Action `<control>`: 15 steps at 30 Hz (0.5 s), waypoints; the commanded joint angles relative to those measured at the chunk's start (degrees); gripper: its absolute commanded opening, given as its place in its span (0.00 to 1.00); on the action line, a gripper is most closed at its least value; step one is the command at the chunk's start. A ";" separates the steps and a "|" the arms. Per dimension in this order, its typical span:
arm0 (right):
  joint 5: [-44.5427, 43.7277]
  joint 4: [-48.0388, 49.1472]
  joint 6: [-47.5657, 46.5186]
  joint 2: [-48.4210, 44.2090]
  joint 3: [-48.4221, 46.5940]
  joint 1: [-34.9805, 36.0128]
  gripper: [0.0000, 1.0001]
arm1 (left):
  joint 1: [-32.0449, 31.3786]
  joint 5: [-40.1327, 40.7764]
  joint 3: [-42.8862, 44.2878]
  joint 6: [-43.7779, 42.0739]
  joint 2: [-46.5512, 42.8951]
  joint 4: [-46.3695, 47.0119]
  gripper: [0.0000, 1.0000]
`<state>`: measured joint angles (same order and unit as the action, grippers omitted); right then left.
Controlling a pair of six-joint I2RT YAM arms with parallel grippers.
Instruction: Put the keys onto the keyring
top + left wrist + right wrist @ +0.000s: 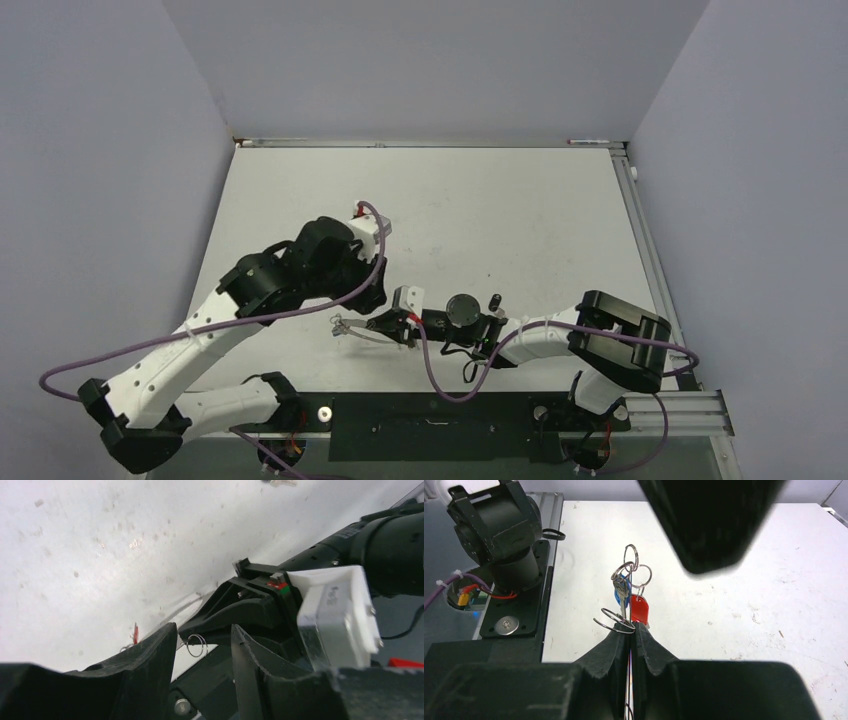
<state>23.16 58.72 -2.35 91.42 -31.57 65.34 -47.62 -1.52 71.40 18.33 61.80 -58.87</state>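
Observation:
My right gripper (631, 629) is shut on the keyring (630, 680), whose thin silver wire runs between its pads. Beyond its tips hang the keys: a blue-headed key (618, 596) and a red-headed key (640, 610), with small split rings (630, 557) bunched above them. From the top view this cluster (345, 327) hangs well above the table, left of the right gripper (378, 323). My left gripper (203, 630) is open right over the right gripper's tips, with a small ring (197, 645) showing in its gap. A small dark thing (495, 299), maybe the black key, lies behind the right arm.
The right arm (540, 340) stretches left across the near table. The left arm (300, 270) bends over it from the left. The black base plate (430, 415) runs along the near edge. A purple cable (440, 385) loops below the right wrist.

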 commanded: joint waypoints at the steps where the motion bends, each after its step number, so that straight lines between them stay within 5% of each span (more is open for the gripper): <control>1: -0.37 3.74 3.00 -4.64 -0.90 -0.31 0.05 | 0.02 0.36 -3.77 -2.95 -9.90 10.91 0.42; 10: -1.00 -2.56 18.65 -11.58 -2.97 -5.33 0.05 | -0.24 -4.83 -29.57 -13.83 -37.21 42.34 0.42; 15: -2.07 -8.72 24.87 -14.37 -5.14 -6.63 0.05 | -0.23 -8.71 -37.12 -17.07 -43.26 50.34 0.40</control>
<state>21.32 51.40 14.68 80.64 -32.88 59.29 -47.64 -5.85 37.65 5.96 20.88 -23.07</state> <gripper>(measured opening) 0.060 0.414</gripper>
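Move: The keyring plate, still pinched in the right fingers, has its middle about 5 cm back, 3 cm to the left and 11 cm below the empty left hand. The key with the red tag hangs some 4 cm back, 10 cm left and 10 cm below that same hand. From the right hand, the plate is 1 cm back, 1 cm left and 3 cm down; the red tag is 7 cm left, about level fore and aft, and 2 cm down. Swing the left gripper up from its steep downward slant until its fingers lie almost level, pointing right and forward at the right fingertips: lift about 4 cm, then ease it 2 cm back and a little left, fingers kept part open. Meanwhile, raise the keyring in the right grip some 6 cm, drawing it forward and to the right, rolling the wrist about 15 degrees. ##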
